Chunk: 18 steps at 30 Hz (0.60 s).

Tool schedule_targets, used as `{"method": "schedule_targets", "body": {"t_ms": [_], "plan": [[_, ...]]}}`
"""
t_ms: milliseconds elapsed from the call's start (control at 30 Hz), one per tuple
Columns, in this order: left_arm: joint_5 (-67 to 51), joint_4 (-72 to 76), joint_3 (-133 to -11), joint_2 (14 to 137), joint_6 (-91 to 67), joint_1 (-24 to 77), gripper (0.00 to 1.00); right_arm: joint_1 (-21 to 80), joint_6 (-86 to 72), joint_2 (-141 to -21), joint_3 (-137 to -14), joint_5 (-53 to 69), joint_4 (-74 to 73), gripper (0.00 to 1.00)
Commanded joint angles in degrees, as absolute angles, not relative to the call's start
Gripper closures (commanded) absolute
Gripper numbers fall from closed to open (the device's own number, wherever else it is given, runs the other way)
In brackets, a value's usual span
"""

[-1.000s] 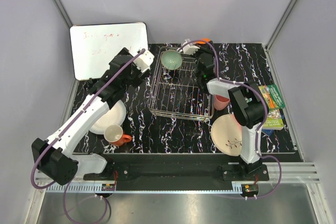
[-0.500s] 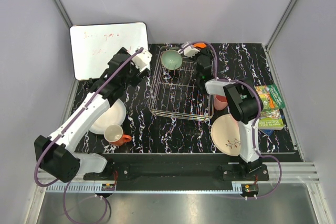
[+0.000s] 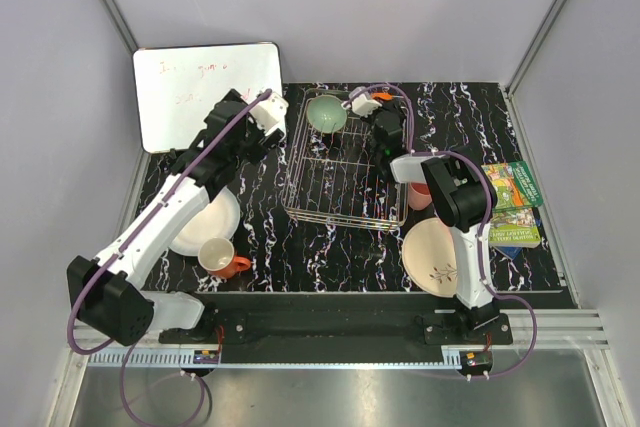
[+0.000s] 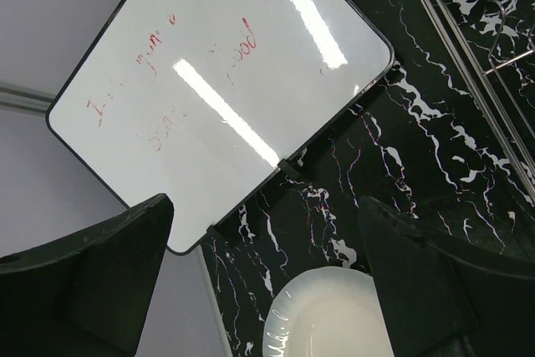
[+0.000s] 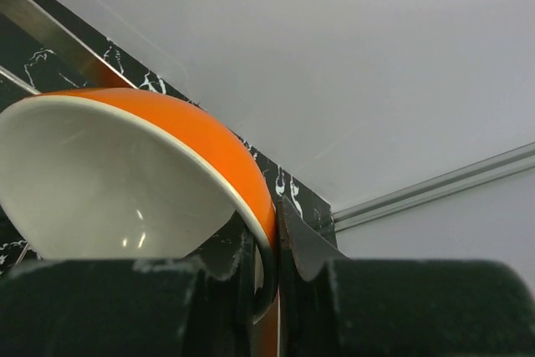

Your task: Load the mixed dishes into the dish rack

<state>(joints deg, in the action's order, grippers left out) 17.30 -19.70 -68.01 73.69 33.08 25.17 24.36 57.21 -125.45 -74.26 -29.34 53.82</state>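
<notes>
The dish rack (image 3: 345,182) stands mid-table, its wires also at the top right of the left wrist view (image 4: 489,56). A mint green bowl (image 3: 327,113) leans in its far end. My right gripper (image 3: 372,105) (image 5: 276,227) is shut on the rim of a cream bowl with an orange outside (image 5: 125,181), held over the rack's far right corner. My left gripper (image 3: 270,112) (image 4: 266,232) is open and holds nothing, hanging left of the rack in front of the whiteboard. An orange mug (image 3: 218,257), a small pink cup (image 3: 421,195) and the pink-and-cream plate (image 3: 432,257) rest on the table.
A whiteboard (image 3: 205,87) (image 4: 209,98) leans at the back left. A green book (image 3: 515,202) lies at the right edge. Grey walls close in the table on three sides.
My right gripper has lowered the bowl toward the rack's far right corner. The left arm has shifted only slightly.
</notes>
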Motion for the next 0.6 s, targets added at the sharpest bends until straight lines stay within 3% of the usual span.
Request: {"method": "schedule_targets", "body": {"t_ms": [0,100,200,333,567], "plan": [[16.26,-16.79,-70.66,74.00,33.40,24.79,0.01,24.26,52.66,-124.37,-73.22,-29.88,57.92,0.71],[16.08,-16.87,-71.01,74.18,33.31,24.79,0.01,24.43,52.03,-123.49,-71.90,-30.06,58.18,0.65],[16.00,-16.79,-71.37,74.36,33.31,24.70,0.01,24.43,51.07,-122.70,-71.63,-30.76,58.62,0.43],[15.91,-17.49,-71.98,74.71,32.96,24.44,0.01,25.22,50.45,-121.21,-71.54,-31.55,58.36,0.28],[16.26,-20.65,-74.53,75.15,32.35,22.86,0.01,26.89,45.90,-113.40,-72.51,-35.41,54.07,0.21]]}}
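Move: The right hand is pinching the rim of the orange-backed cream bowl at the rack's far right end; the bowl's middle is about 4 cm to its left, 1 cm ahead and 3 cm below. The green bowl lies roughly 12 cm left, level with it and 5 cm lower; the red cup some 19 cm back, 8 cm right and 10 cm lower. From the left hand the cream bowl is about 12 cm ahead, 23 cm right and 13 cm below. Right fingers open wide, letting go of the bowl's rim as the hand dips about 2 cm, then rises. ##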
